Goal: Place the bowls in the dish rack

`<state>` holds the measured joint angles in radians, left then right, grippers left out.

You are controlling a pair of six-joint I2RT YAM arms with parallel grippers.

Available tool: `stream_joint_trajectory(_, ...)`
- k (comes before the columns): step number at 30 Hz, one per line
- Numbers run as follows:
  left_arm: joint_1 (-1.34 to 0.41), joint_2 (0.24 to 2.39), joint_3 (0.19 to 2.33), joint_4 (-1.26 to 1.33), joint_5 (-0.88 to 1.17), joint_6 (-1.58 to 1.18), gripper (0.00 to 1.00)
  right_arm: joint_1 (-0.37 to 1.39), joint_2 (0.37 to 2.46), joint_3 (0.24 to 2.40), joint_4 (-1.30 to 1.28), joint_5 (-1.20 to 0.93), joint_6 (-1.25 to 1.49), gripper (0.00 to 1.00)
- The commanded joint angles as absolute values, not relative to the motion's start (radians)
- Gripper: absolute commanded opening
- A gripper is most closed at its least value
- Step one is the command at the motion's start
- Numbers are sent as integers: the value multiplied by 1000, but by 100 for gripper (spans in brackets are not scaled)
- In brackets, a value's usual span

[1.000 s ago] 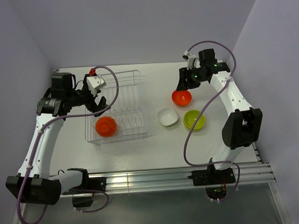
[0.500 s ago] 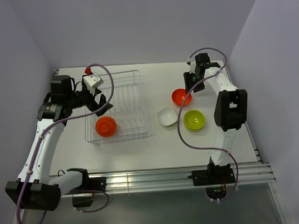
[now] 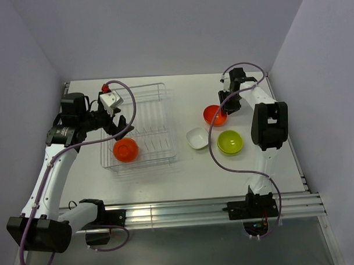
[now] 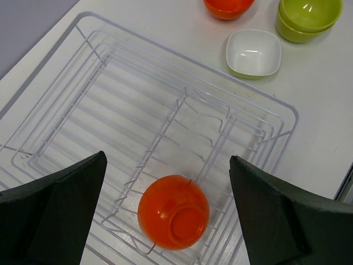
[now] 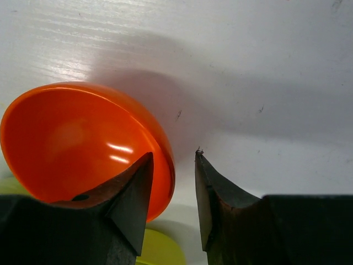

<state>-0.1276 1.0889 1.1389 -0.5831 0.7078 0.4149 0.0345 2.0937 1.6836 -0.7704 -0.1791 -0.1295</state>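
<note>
An orange-red bowl (image 4: 174,212) lies upside down in the near end of the wire dish rack (image 4: 138,99). My left gripper (image 4: 166,160) hovers open well above it, touching nothing. On the table right of the dish rack (image 3: 143,119) sit another orange-red bowl (image 3: 214,114), a white squarish bowl (image 3: 197,138) and a lime green bowl (image 3: 229,141). My right gripper (image 5: 173,153) straddles the right rim of the orange-red bowl (image 5: 71,138): one finger is inside and the other outside. A gap remains at the outer finger, so the jaws are open.
The side wall runs close to the right of the right arm (image 3: 268,120), and the back wall stands just beyond the rack. The white bowl (image 4: 253,52) seems to rest in a green one. Bare table lies between the rack and the bowls.
The right arm came down, its gripper dropped over the orange-red bowl's right rim, and its jaws narrowed. The left gripper stayed open, drifting slightly over the rack.
</note>
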Motion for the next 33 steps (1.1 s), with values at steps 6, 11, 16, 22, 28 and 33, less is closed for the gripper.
stream_joint_trajectory(6, -126, 1065, 1144, -563, 781, 489, 100, 29, 2097, 1697, -758, -232, -146, 12)
stream_joint_trajectory(11, -126, 1066, 1180, -663, 818, 684, 99, 9, 2028, 1753, -795, -385, -127, 0)
stream_joint_trajectory(16, -126, 968, 1112, -531, 839, 796, 99, 8, 1905, 1828, -880, -576, -135, 0)
stream_joint_trajectory(22, -207, 876, 1026, -385, 810, 1053, 100, 8, 1795, 1755, -1012, -883, -178, 0)
stream_joint_trajectory(28, -377, 911, 1060, -364, 765, 1239, 99, 52, 1706, 1692, -1222, -1060, -334, 0)
stream_joint_trajectory(33, -555, 927, 1028, -319, 714, 1380, 100, 100, 1657, 1588, -1388, -1075, -507, 0)
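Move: The red bowl's middle is about 5 cm left of the right hand, level fore and aft and 2 lower, its near rim between the fingers; the white bowl lies some 17 left and 13 back, the green bowls 15 back and 1 left. From the left hand the red bowl is about 45 right, 14 ahead, 24 down; the loaded bowl sits almost beneath, 3 left, 2 back. Close the right fingers on the red bowl's right-hand rim, one finger inside, then lift nearly 20 cm and swing it about 15 cm back and 12 left towards the rack, rolling the hand's left side up. Bring the open left gripper right, up and a little back to meet it, tipping its fingers upward and turning clockwise. ##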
